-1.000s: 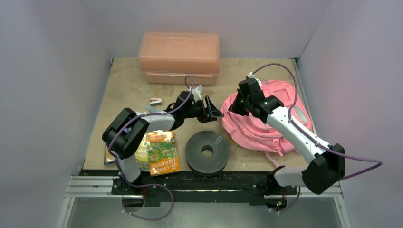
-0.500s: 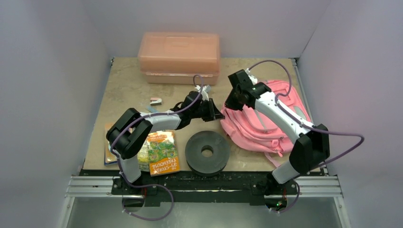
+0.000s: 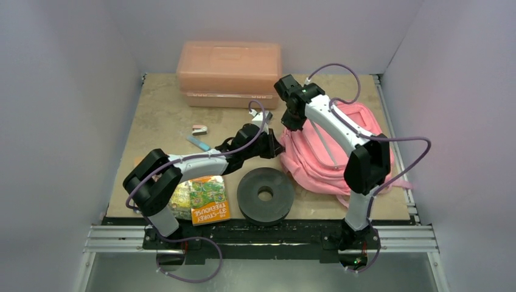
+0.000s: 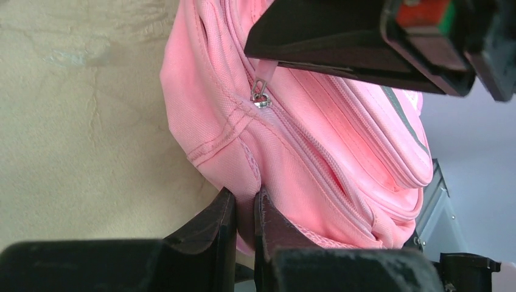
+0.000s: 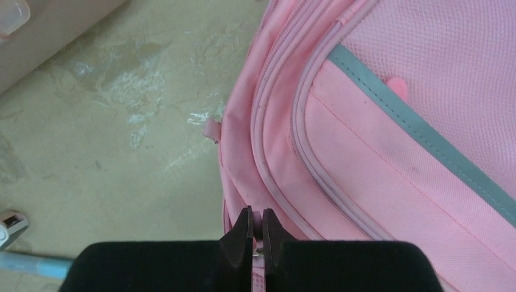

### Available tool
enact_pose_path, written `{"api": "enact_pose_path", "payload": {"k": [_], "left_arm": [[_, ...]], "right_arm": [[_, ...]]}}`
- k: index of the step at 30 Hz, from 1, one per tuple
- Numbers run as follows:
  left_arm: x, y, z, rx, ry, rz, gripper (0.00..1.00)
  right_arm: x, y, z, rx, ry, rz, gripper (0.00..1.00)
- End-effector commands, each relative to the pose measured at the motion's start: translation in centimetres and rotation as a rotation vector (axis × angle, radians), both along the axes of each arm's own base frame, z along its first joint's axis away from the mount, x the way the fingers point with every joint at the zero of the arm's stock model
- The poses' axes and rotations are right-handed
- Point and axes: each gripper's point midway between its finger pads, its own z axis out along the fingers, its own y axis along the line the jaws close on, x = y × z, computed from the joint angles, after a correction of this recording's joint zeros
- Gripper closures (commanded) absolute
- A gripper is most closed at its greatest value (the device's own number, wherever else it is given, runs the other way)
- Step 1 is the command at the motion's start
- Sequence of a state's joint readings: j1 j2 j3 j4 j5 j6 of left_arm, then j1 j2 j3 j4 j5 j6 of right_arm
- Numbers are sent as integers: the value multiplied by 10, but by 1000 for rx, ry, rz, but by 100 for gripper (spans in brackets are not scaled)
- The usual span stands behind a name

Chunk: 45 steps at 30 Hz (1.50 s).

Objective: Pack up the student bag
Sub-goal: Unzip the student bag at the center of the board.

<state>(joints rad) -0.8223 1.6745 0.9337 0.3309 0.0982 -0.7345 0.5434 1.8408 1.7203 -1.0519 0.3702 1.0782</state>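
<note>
The student bag point(image 3: 328, 159), bright pink with grey trim, lies flat on the right half of the table. My left gripper point(image 3: 278, 148) is at the bag's left edge and is shut on a fold of its fabric point(image 4: 246, 182). My right gripper point(image 3: 291, 126) hangs over the bag's far-left corner, shut on a pink zipper pull point(image 5: 258, 226). In the left wrist view that pull point(image 4: 263, 85) runs from its metal slider up into the right gripper's black fingers. The zip line point(image 5: 274, 121) curves along the bag's side. A second small pull tab point(image 5: 211, 129) sticks out at the bag's edge.
A rigid salmon plastic box point(image 3: 230, 73) stands at the back. A black ring-shaped roll point(image 3: 265, 194) lies near the front, a colourful book point(image 3: 208, 197) left of it. A blue pen point(image 3: 198, 143) and a small white-pink item point(image 3: 199, 129) lie mid-left.
My left gripper closed from open onto the bag's left edge. The right arm swung left and toward the back with the zipper pull, its elbow now raised over the bag.
</note>
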Motion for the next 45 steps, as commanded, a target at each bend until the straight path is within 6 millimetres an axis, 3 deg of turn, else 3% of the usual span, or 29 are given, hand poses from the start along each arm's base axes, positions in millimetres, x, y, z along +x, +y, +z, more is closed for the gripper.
{"api": "enact_pose_path", "payload": {"k": [1,4,9,13,16,19,25,34,39,42,45], "left_arm": [[-29,-23,40,-83,-133,-159,100],[-33,-28,38,-77,-136,-203,100],[-30,-26,32,-28,-160,-211,100],[-25,-22,29,7,-210,-205,100],[-25,-24,29,26,-249,-205,100],[-32,-28,34,6,-290,-218,100],[-32,-21,33,25,-363,-212,100],[-46,-22,31,28,-451,-263,100],[-50,-26,32,27,-469,-276,100],[-50,-21,36,38,-488,-273,100],[-50,-22,37,47,-488,-277,100]], "right_arm": [[72,-1,64,-16,-274,-87,100],[78,16,73,13,-306,40,100],[37,51,77,264,-300,189,100],[15,56,84,345,-311,155,100],[26,46,85,370,-352,4,100],[52,39,94,332,-395,-79,100],[86,40,92,233,-345,-85,100],[124,4,87,195,-427,-176,100],[149,-13,101,84,-489,-187,100],[144,-2,96,76,-472,-78,100],[132,30,103,103,-516,148,100]]}}
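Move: The right hand already grips the zip pull, right at its fingertips. Ahead of it along the bag's left edge is the loop tab, about 7 cm ahead, 2 cm left and 4 cm lower; the clear pink box's middle is some 19 cm ahead and 22 cm left. From the left hand, already pinching the bag's edge, the zip pull lies about 7 cm ahead, 4 cm right and 2 cm higher, the grey ring roughly 16 cm back and 4 cm left. Keeping the zip pull pinched, the right hand edges forward a centimetre, eases back and up about 3 cm, then hauls forward and a little down along the bag's left edge towards the loop tab, ending some 5 cm farther forward and 2 cm left of its start. The left hand holds its pinch on the bag's edge against this, shifting only about a centimetre while its wrist rolls roughly 25 degrees, clockwise as seen from behind along its fingers. ##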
